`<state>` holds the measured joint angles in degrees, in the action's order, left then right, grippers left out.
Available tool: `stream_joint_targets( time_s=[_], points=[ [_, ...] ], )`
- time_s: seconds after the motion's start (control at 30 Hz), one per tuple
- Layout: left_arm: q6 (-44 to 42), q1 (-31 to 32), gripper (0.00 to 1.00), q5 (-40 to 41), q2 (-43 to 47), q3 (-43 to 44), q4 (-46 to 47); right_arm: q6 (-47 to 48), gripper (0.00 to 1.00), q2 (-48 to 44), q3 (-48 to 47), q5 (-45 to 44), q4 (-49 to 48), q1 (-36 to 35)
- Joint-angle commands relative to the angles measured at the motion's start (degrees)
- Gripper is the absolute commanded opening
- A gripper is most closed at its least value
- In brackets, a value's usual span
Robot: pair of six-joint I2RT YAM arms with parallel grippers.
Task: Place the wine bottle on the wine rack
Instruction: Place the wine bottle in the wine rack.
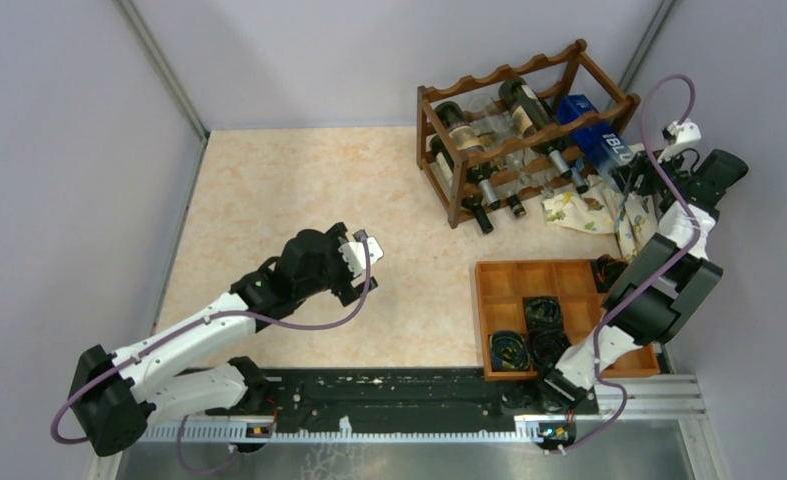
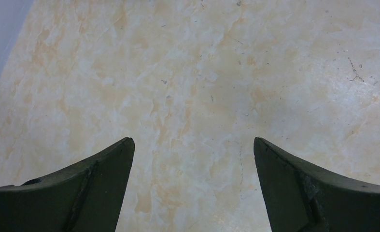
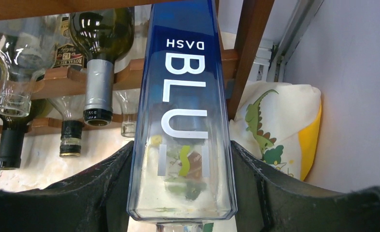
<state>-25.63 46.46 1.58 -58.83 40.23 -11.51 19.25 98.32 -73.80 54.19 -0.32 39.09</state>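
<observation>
The wine bottle (image 3: 183,58) is square, blue fading to clear, with white "BLU DASH" lettering. My right gripper (image 3: 182,145) is shut on its clear shoulder end, both fingers pressed against its sides. Its blue body (image 1: 594,135) reaches into the right end of the wine rack (image 1: 499,80), a dark reddish-brown frame with wavy rails, next to a post (image 3: 250,43). Whether the bottle rests on a rail is hidden. My left gripper (image 1: 354,262) hangs open over bare table (image 2: 192,72), far from the rack, with nothing between its fingers (image 2: 105,169).
Several dark and clear bottles (image 1: 529,110) lie in the rack, necks toward me (image 3: 98,82). A dinosaur-print cloth (image 1: 579,210) lies under the rack's right end (image 3: 274,121). A flat wooden tray (image 1: 489,275) holding cables sits near my right arm. The right wall (image 3: 352,87) is close.
</observation>
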Motion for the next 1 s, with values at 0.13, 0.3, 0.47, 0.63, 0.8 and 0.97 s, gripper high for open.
stream_joint_targets(
  time_s=[0.13, 0.3, 0.47, 0.63, 0.8, 0.97],
  points=[
    [-1.34, -0.4, 0.99, 1.01, -0.03, -1.1, 1.58, -4.4, 0.0, -0.6, -5.71, 5.11, -18.71, -2.82],
    [-1.53, -0.38, 0.99, 1.14, -0.11, -1.22, 1.67, -5.39, 0.0, 0.97, -6.87, 2.97, -20.53, -4.4],
    [-1.71, -0.33, 0.99, 1.23, -0.29, -1.36, 1.78, -7.03, 0.0, 2.22, -7.3, 0.92, -23.38, -5.52],
    [-1.87, -0.37, 0.99, 1.31, -0.45, -1.43, 1.87, -8.52, 0.0, 3.53, -8.13, -0.37, -25.87, -6.14],
    [-1.98, -0.4, 0.99, 1.37, -0.7, -1.62, 1.85, -9.17, 0.0, 4.91, -9.43, -1.31, -27.13, -6.98],
    [-2.15, -0.35, 0.99, 1.4, -1.0, -1.67, 1.93, -9.49, 0.0, 6.8, -11.61, -1.57, -27.41, -7.68]
  ],
)
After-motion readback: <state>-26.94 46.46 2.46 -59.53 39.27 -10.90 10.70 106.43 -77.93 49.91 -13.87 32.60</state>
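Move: My right hand holds the blue wine bottle near its neck, its base already under the rack's upper front rail. The cradle it goes for, at the right end of the middle front rail, lies about 11 cm ahead, 4 cm left and 6 cm below. The upper rail runs roughly 12 cm above that cradle, the right end post 7 cm to its right and 2 cm farther out; the green bottle's middle is 18 cm ahead, 17 cm left. From my left hand the cradle is some 29 cm ahead, 52 cm right, about level. Keeping the blue bottle pinched, I slide my right hand about 6 cm forward at a steady pace, driving the bottle base-first deeper between the upper and middle rails. In the first half I also edge some 2 cm left, then run nearly straight on, height almost unchanged, the fingers tipping up barely 5 degrees. ##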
